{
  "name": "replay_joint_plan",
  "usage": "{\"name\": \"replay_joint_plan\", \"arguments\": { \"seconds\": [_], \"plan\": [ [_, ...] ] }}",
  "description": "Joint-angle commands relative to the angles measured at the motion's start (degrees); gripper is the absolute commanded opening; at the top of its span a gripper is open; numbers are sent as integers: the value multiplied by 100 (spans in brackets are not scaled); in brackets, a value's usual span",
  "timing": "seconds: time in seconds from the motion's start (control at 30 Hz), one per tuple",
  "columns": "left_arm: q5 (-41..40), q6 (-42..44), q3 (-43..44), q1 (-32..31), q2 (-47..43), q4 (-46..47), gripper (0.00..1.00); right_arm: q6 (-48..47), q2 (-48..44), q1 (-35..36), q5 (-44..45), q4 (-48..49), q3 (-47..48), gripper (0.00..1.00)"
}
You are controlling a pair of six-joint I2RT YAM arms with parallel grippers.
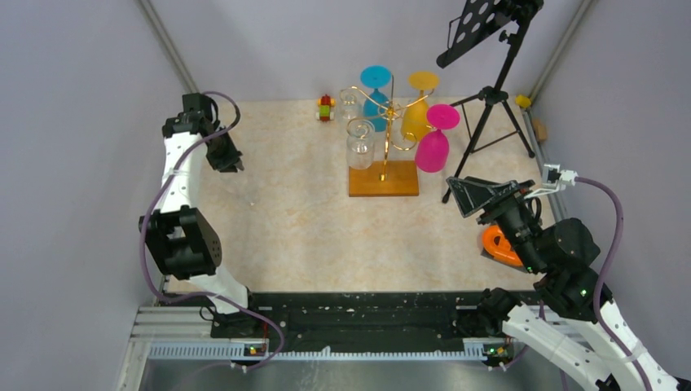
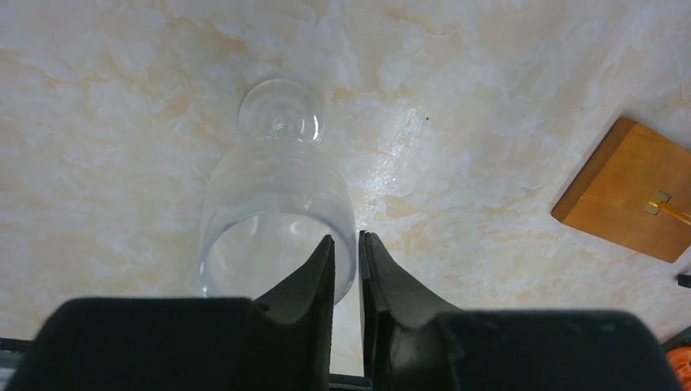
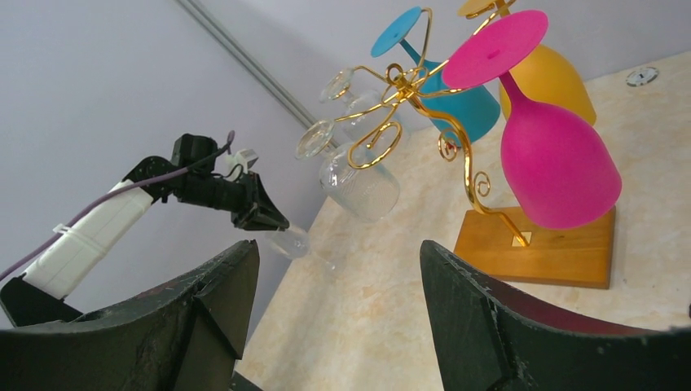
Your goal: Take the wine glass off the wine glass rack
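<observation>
A clear wine glass (image 2: 277, 187) is off the rack at the table's left side, its foot (image 2: 281, 114) down toward the marble top. My left gripper (image 2: 346, 236) has its fingers close together astride the bowl's rim, one inside and one outside. From the right wrist view the same glass (image 3: 293, 242) hangs tilted at the left gripper's tip (image 3: 261, 213). The wine glass rack (image 1: 383, 177), gold wire on a wooden base, stands mid-table. My right gripper (image 3: 338, 252) is open and empty to the right of the rack (image 3: 538, 248).
The rack still carries two clear glasses (image 1: 359, 142), plus blue (image 1: 375, 90), yellow (image 1: 420, 110) and pink (image 1: 434, 142) ones. A black tripod stand (image 1: 489, 106) is at the back right, a small toy (image 1: 325, 107) at the back wall, and an orange object (image 1: 499, 244) under the right arm.
</observation>
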Motion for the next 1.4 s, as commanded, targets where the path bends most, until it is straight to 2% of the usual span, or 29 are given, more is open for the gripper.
{"name": "replay_joint_plan", "arguments": {
  "seconds": [0.0, 0.3, 0.4, 0.6, 0.63, 0.67, 0.7, 0.83, 0.97, 1.07, 1.13, 1.27, 1.37],
  "plan": [
    [-52, 107, 244, 50, -2, 148, 23, 20, 57, 60, 142, -85, 147, 73],
    [7, 204, 522, 59, -129, 12, 43, 88, 64, 60, 115, -152, 212, 73],
    [-25, 258, 598, 59, -348, 7, 52, 90, 96, 60, 104, -192, 273, 73],
    [26, 271, 497, 59, -1075, 234, 64, 67, 420, 60, -130, -474, 669, 73],
    [91, 249, 442, 59, -1226, 334, 68, 65, 519, 60, -219, -518, 758, 73],
    [149, 231, 408, 59, -1378, 420, 87, 32, 651, 60, -369, -531, 849, 73],
    [221, 218, 395, 59, -1519, 468, 94, 19, 784, 60, -502, -526, 927, 73],
    [820, 197, 345, 59, -1977, 660, 97, 63, 1334, 61, -936, -479, 1239, 73],
    [2172, 162, -107, 59, -2540, 1163, 98, 309, 1628, 61, -909, -110, 1338, 73],
    [3213, 69, -648, 49, -2994, 1810, 99, 236, 1898, 60, -444, -363, 1765, 72],
    [3608, -130, -891, 42, -3192, 2125, 99, -153, 2250, 56, 158, -961, 2554, 72],
    [3962, -319, -1056, -38, -3324, 2434, 99, -835, 2950, -71, 798, -1760, 3607, 73],
    [3919, -298, -1011, -76, -3308, 2437, 99, -883, 3177, -679, 354, -1810, 3788, 75]
  ]
}}
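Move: The wine glass stands upright under my left hand, rim at my fingertips, with its middle about 4 cm to the left and 9 below. From that hand the rack's wooden base lies roughly 36 cm right and 6 ahead, and the nearest clear hanging glass some 31 right and 5 ahead. From my right hand the wine glass is around 63 cm left, 19 ahead and 29 below, while the pink glass hangs 23 ahead and 5 left. I hold my left hand nearly still while its fingers spread off the rim of the wine glass, then lift it about 19 cm clear, swinging back and to the right late in the rise, opening fully and tipping the fingers up some 40 degrees with a clockwise turn. My right hand, empty and open, swings slightly left, then climbs and reaches forward, ending above the pink glass's height. ##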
